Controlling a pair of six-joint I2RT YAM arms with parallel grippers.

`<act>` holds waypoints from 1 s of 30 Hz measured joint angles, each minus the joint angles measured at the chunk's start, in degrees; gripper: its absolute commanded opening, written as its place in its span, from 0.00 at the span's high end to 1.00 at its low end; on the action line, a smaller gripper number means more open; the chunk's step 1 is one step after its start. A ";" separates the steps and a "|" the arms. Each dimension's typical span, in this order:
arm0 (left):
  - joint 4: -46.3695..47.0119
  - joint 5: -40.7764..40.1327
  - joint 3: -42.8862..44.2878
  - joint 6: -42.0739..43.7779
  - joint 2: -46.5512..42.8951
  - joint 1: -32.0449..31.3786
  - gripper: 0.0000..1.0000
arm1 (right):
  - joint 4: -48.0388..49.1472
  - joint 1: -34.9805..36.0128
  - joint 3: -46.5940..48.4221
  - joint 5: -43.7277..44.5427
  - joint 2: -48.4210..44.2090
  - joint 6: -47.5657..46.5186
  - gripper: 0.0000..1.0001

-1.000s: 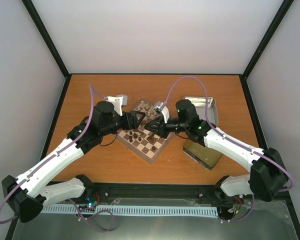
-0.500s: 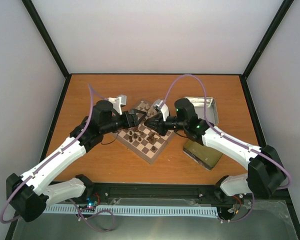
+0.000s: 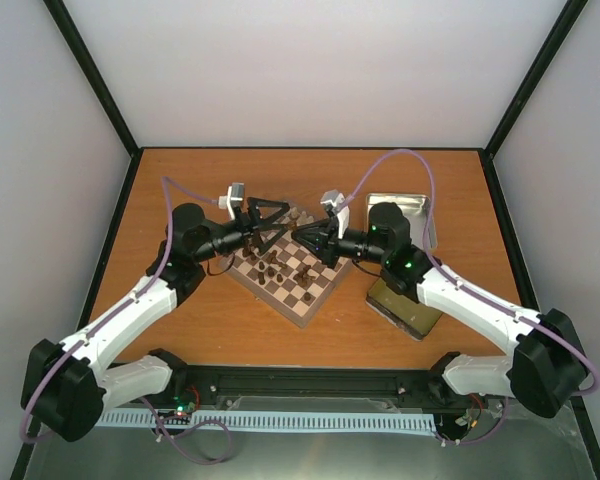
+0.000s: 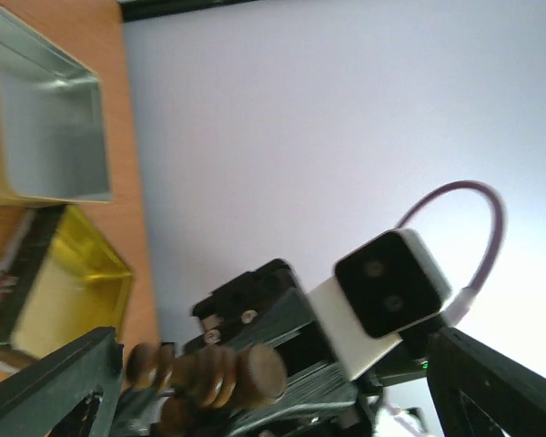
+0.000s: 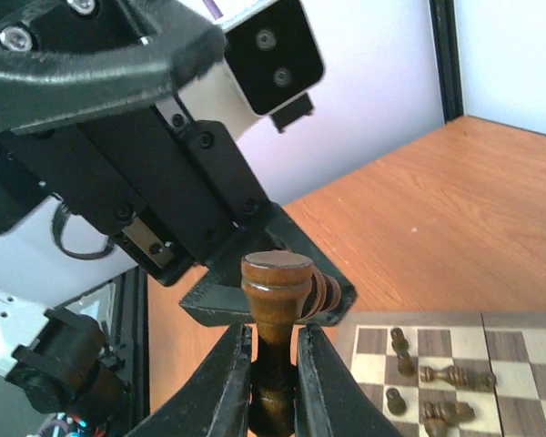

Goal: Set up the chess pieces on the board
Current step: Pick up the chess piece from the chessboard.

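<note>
The board (image 3: 302, 286) lies mid-table with several dark chess pieces (image 3: 270, 268) on it, some fallen. My right gripper (image 3: 304, 239) hovers over its far corner, shut on the shaft of one dark piece (image 5: 275, 289) whose flat round end points up in the right wrist view. A ridged brown part (image 5: 326, 296) shows just behind it; I cannot tell whether it is a separate piece. My left gripper (image 3: 283, 226) faces the right one with jaws spread wide. In the left wrist view the piece (image 4: 226, 375) lies between those open fingers (image 4: 50, 387), touching neither.
A silver tin (image 3: 405, 214) stands at the back right and a yellow-olive tin (image 3: 407, 305) lies in front of it, under the right forearm. Both show in the left wrist view, silver tin (image 4: 45, 118) and yellow tin (image 4: 68, 291). The board (image 5: 455, 360) carries standing and fallen pieces.
The left jaws have spread wider. Both grippers have moved toward the far side of the board, and the right gripper has kept its grip on the piece.
</note>
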 measured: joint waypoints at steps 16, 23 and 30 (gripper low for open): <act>18.56 3.87 -1.57 -18.51 4.24 0.02 0.44 | 4.28 0.07 0.02 -2.99 -2.19 2.91 0.87; 18.86 3.78 -2.36 -19.93 4.24 0.02 0.62 | 4.31 0.07 0.02 -2.60 -2.51 2.95 0.87; 18.99 3.78 -2.38 -20.04 4.24 0.02 0.71 | 4.35 0.11 0.02 -2.12 -2.84 2.97 0.87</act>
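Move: The dark chess piece, upside down in the right fingers, sits between the left hand's wide-open tips, about 2 cm to that hand's right, 1 cm back and 2 cm low. From the right hand point, the chess piece is about 1 cm ahead, 1 cm left and level. The chessboard's middle lies roughly 27 cm straight below the left hand; the light pieces stand about 9 cm ahead and 2 cm right of that hand. The left fingers close in from above and below around the dark chess piece that the right hand keeps pinching, going from wide open to about a third; whether they touch it can't be made out. First the left hand rises about 3 cm and its fingertips tilt up some 15 degrees, with about 1 cm to the right; then it settles slightly. The right hand lifts its piece about 3.5 cm, drawing back 1 cm. ##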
